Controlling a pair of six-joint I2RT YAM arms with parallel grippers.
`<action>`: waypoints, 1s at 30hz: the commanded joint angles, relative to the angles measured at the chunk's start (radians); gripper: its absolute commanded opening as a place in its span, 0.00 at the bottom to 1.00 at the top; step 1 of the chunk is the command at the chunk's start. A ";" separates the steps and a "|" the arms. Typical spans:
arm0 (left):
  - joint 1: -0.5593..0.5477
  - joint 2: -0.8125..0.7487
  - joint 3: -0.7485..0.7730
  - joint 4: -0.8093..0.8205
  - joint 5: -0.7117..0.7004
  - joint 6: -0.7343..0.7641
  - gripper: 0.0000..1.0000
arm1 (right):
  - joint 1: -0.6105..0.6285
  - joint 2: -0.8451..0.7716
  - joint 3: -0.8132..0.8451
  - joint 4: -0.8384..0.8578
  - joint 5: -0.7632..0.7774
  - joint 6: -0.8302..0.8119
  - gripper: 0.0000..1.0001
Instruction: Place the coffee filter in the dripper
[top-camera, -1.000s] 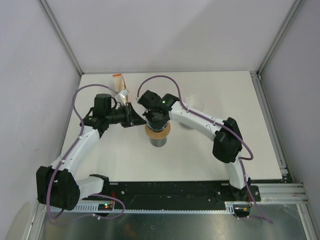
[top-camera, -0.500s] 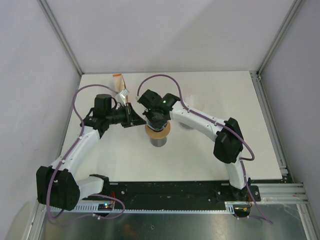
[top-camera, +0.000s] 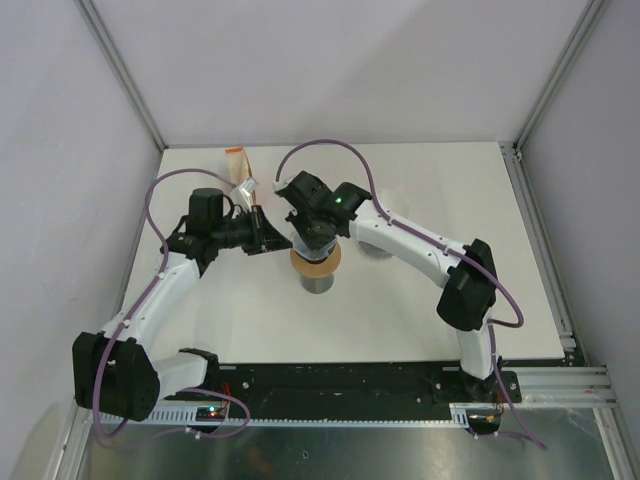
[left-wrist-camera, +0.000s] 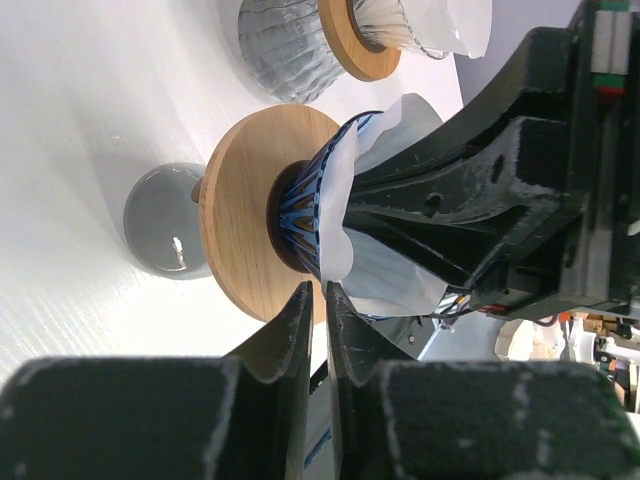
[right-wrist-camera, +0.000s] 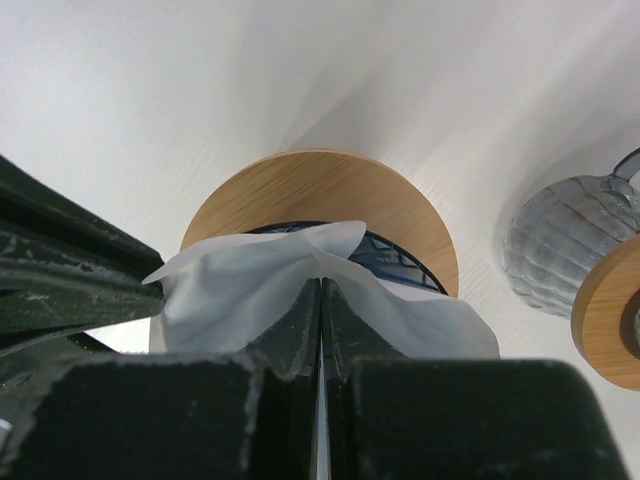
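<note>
The dripper, blue-patterned with a round wooden collar, stands on a grey base at the table's middle. It also shows in the left wrist view and the right wrist view. The white coffee filter lies crumpled over the dripper's mouth, and shows in the left wrist view too. My right gripper is directly above the dripper, shut but empty, rising out of the filter. My left gripper is shut just left of the dripper, its tips at the filter's edge; I cannot tell if it pinches it.
A ribbed glass server with a second wood-ringed dripper stands just right of the task dripper, seen in the right wrist view as well. An orange and white packet lies at the back left. Walls enclose the table.
My right arm has shifted slightly to the right and its wrist has turned a little above the dripper. My left arm has not moved.
</note>
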 joint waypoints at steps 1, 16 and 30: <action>-0.006 -0.020 0.013 0.011 -0.020 0.026 0.14 | -0.001 -0.095 0.035 0.023 0.028 -0.012 0.00; 0.004 -0.040 0.085 -0.017 -0.018 0.045 0.39 | -0.018 -0.234 -0.062 0.089 0.054 -0.006 0.00; 0.021 -0.044 0.101 -0.049 -0.037 0.067 0.50 | -0.036 -0.275 -0.135 0.139 -0.006 0.008 0.00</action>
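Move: The right hand's shut fingers are already down inside the coffee filter, its middle about at the hand point, with the dripper centred roughly 3 cm straight below. From the left hand, the filter's middle lies some 5 cm to the right and 1 cm lower, level forward. The other carafe, with its wooden collar, stands about 14 cm right of the right hand, 7 cm farther out and 9 cm below. The right hand draws its shut fingers 7 cm up and rightward from the filter; the left opens, rising. ##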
